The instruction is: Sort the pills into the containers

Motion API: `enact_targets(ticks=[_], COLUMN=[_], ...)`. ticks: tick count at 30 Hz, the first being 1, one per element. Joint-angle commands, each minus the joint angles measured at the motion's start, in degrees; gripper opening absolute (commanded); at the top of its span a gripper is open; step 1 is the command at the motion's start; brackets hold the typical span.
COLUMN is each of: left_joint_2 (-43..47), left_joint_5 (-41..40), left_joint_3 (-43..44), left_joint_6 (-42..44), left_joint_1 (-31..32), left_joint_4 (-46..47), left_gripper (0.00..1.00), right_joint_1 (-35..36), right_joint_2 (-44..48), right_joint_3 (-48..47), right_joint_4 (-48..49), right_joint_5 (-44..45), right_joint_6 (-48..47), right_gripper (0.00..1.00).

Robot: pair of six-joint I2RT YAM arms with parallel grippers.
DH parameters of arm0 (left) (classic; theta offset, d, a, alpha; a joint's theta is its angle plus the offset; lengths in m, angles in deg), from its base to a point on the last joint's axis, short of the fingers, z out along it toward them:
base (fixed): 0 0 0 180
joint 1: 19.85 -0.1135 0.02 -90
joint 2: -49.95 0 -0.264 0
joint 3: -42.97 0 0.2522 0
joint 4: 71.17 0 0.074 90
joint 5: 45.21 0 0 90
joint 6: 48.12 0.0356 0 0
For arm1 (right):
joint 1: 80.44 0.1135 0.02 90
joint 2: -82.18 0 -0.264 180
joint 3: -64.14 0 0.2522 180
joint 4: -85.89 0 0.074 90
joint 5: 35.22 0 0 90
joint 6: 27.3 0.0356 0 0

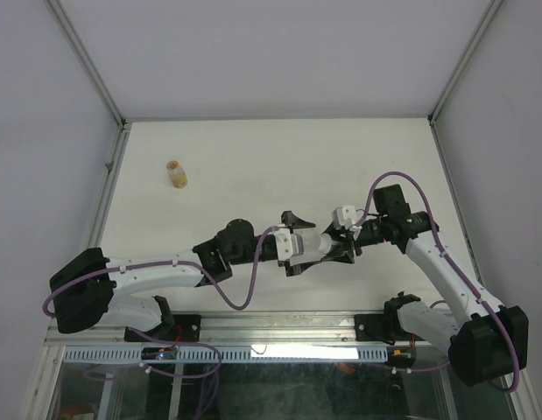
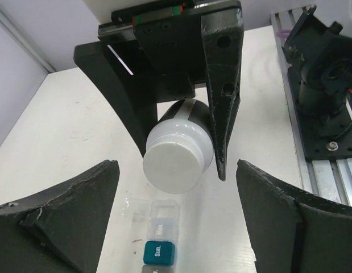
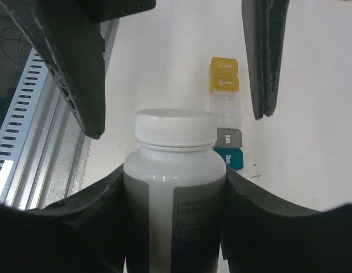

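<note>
My right gripper [image 3: 174, 185] is shut on the body of a white pill bottle [image 3: 164, 170] with a grey label, holding it on its side above the table. The bottle's white screw cap [image 2: 177, 162] points at my left gripper [image 2: 177, 187]. The left gripper is open, with one finger on each side of the cap and a gap at both. Below the two grippers lie the containers [image 3: 226, 114], a strip with yellow, clear, grey and teal compartments [image 2: 158, 250]. No pills show. In the top view the bottle [image 1: 313, 243] hangs mid-table between the left gripper [image 1: 297, 243] and the right gripper [image 1: 334, 245].
A small amber vial [image 1: 176, 175] stands alone at the far left of the white table [image 1: 253, 157]. Metal rails [image 1: 279, 328] with the arm bases run along the near edge. Frame posts rise at the back corners.
</note>
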Motion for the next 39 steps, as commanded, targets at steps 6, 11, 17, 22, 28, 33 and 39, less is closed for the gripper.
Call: enact_targets(ticks=[6,11,17,22,28,33,39], left_joint_2=[-2.6,-2.1,-1.9,-1.9,-2.5,-3.2,-4.1], left_joint_5=[1.7,2.1,3.2,5.1,6.5,6.9,7.4], left_joint_3=[4.4,4.2,4.3,4.5,5.0,5.6,6.3], left_joint_6=[3.0,1.6,0.1,-1.5,-3.2,-4.3,-5.3], left_joint_1=[-1.1,-1.5,-2.0,-2.7,-3.2,-3.8,-4.4], left_joint_4=[-0.4,0.1,0.4,0.8,1.4,1.4,1.3], left_gripper=[0.74,0.67,0.62,0.59,0.59,0.59,0.51], right_joint_1=[-0.1,-0.1,-0.1,-0.1,-0.1,-0.1,-0.1], right_joint_2=[0.5,0.5,0.5,0.4,0.4,0.4,0.5], right_joint_3=[-1.6,-1.6,-1.7,-1.6,-1.6,-1.6,-1.6], right_joint_4=[0.5,0.4,0.4,0.3,0.3,0.3,0.2], right_joint_5=[-2.1,-2.1,-2.2,-2.3,-2.3,-2.3,-2.4], right_joint_6=[-1.6,-1.6,-1.5,-1.5,-1.5,-1.5,-1.5], right_gripper=[0.0,0.0,0.0,0.0,0.0,0.0,0.0])
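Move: The white cap of the pill bottle sits at the left gripper's open fingertips, about 2 cm to the right of its hand point and roughly level with it in depth and height. Some 15 cm below and 4 cm ahead, the organizer's teal box lies about 3 cm to the left and its yellow boxes about 13 cm to the left. From the right hand, which already holds the bottle's body, the cap is about 5 cm left and 2 cm lower. Bring the left gripper down about 1.5 cm and edge it forward 1 cm while narrowing its wide-open fingers to a little over half open, one on either side of the cap. Then ease back up about 1 cm and slightly right, rolling the wrist some 5 degrees. Keep the right hand still, holding the bottle body firmly enough only to steady it. ##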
